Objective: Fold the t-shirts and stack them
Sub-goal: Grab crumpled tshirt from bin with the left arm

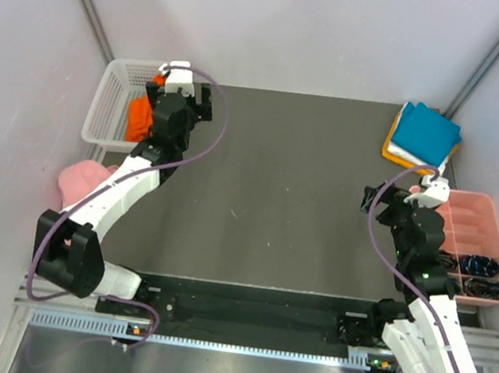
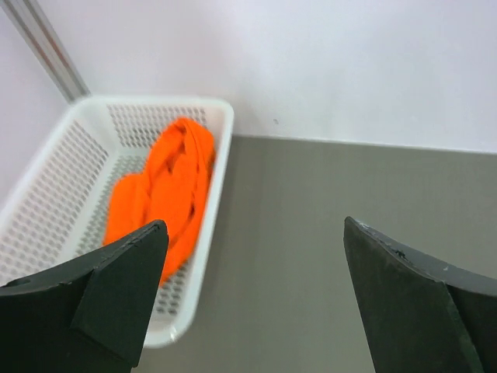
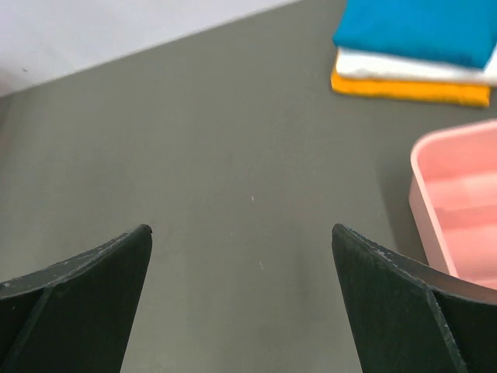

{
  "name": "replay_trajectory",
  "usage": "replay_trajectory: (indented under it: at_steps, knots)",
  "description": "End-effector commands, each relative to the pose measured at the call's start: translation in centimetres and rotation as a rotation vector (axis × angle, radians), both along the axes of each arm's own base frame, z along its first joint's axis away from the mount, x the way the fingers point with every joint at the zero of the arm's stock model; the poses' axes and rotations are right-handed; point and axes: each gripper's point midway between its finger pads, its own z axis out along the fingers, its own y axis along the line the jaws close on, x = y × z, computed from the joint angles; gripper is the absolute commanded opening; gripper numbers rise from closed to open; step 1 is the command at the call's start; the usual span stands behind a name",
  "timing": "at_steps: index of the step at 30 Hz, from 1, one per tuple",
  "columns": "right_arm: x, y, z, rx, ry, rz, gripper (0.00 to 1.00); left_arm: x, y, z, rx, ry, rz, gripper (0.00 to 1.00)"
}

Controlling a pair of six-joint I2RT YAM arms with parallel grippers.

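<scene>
A crumpled orange t-shirt (image 2: 167,186) lies in a white perforated basket (image 2: 54,194) at the table's back left; from above the orange t-shirt (image 1: 138,117) is half hidden by the left arm. My left gripper (image 2: 256,233) hangs open above the mat just right of the basket, nothing between its fingers. At the back right sits a folded stack: a teal t-shirt (image 3: 419,27) on a white one (image 3: 411,68) on a yellow one (image 3: 404,88), also seen from above as the stack (image 1: 424,134). My right gripper (image 3: 242,233) is open over bare mat, short of the stack.
A pink compartment tray (image 1: 472,243) with small dark items stands at the right edge, its pink tray corner (image 3: 458,202) close to my right gripper. A pale pink cloth-like heap lies off the mat at the left. Grey walls enclose the dark mat (image 1: 286,191).
</scene>
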Motion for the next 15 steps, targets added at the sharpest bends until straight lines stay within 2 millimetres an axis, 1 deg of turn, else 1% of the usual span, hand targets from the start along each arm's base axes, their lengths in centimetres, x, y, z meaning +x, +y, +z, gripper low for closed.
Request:
replay_trajectory:
  at_steps: [1, 2, 3, 4, 5, 6, 7, 9, 10, 12, 13, 14, 15]
  knots:
    - [-1.3, -0.6, -0.3, 0.024, 0.097, -0.047, 0.99, 1.8, 1.2, 3.7, 0.116, -0.039, 0.058, 0.99]
    - [-1.3, -0.5, -0.5, 0.028, 0.114, -0.041, 0.99, 2.9, 1.2, 4.6, 0.14, -0.042, 0.067, 0.99]
    - [-1.3, -0.3, -0.5, 0.029, 0.131, -0.036, 0.99, 3.3, 1.6, 5.1, 0.143, -0.035, 0.099, 0.99]
    - [-1.2, -0.3, -0.7, 0.026, 0.147, -0.035, 0.99, 3.7, 2.2, 4.6, 0.154, 0.007, 0.119, 0.99]
    - [-1.2, -0.3, -1.8, 0.01, 0.198, -0.037, 0.99, 4.8, 2.4, 5.5, 0.146, 0.005, 0.132, 0.99]
    - [-1.1, -0.3, -1.7, 0.002, 0.21, -0.036, 0.99, 5.2, 2.5, 5.5, 0.147, 0.016, 0.131, 0.99]
    - [-1.1, -0.5, -2.0, -0.007, 0.231, -0.041, 0.99, 5.6, 3.1, 5.6, 0.148, 0.018, 0.136, 0.99]
    - [-1.1, -0.6, -2.8, -0.015, 0.259, -0.048, 0.99, 6.3, 3.4, 5.9, 0.147, 0.009, 0.107, 0.99]
    - [-1.0, -0.1, -2.9, -0.009, 0.259, -0.024, 0.99, 6.7, 4.5, 5.9, 0.133, 0.013, 0.094, 0.99]
    - [-1.0, 0.1, -3.0, 0.016, 0.26, -0.023, 0.99, 7.9, 6.0, 6.5, 0.061, 0.008, 0.103, 0.99]
    - [-1.0, 0.3, -3.1, 0.033, 0.264, -0.024, 0.99, 8.4, 8.4, 6.2, 0.043, 0.037, 0.119, 0.99]
    - [-1.0, 0.4, -3.2, 0.056, 0.268, -0.031, 0.99, 9.3, 9.3, 5.8, -0.008, 0.069, 0.121, 0.98]
    - [-1.2, 0.2, -3.8, 0.062, 0.298, -0.046, 0.99, 9.9, 10.1, 5.5, -0.022, 0.082, 0.108, 0.94]
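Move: Ahead and to the left, the crumpled orange t-shirt lies in the white bin, about 14 cm farther out than the left hand, 12 cm to its left and some 27 cm below. The bin's middle is about 14 cm ahead of that hand and 17 cm to its left; the pink cloth lies roughly 12 cm back and 25 cm left. From the right hand the orange t-shirt is about 30 cm ahead, 72 cm left and 20 cm lower. Swinging out high over the white bin, the open, empty left hand goes about 8 cm forward, climbing some 4 to 5 cm before levelling off, then slides about 6 cm left towards a place above the orange t-shirt, its fingers still pointing ahead. The right hand, also open, sinks about 5 cm beside the pink tray and tips some 15 degrees downward. ##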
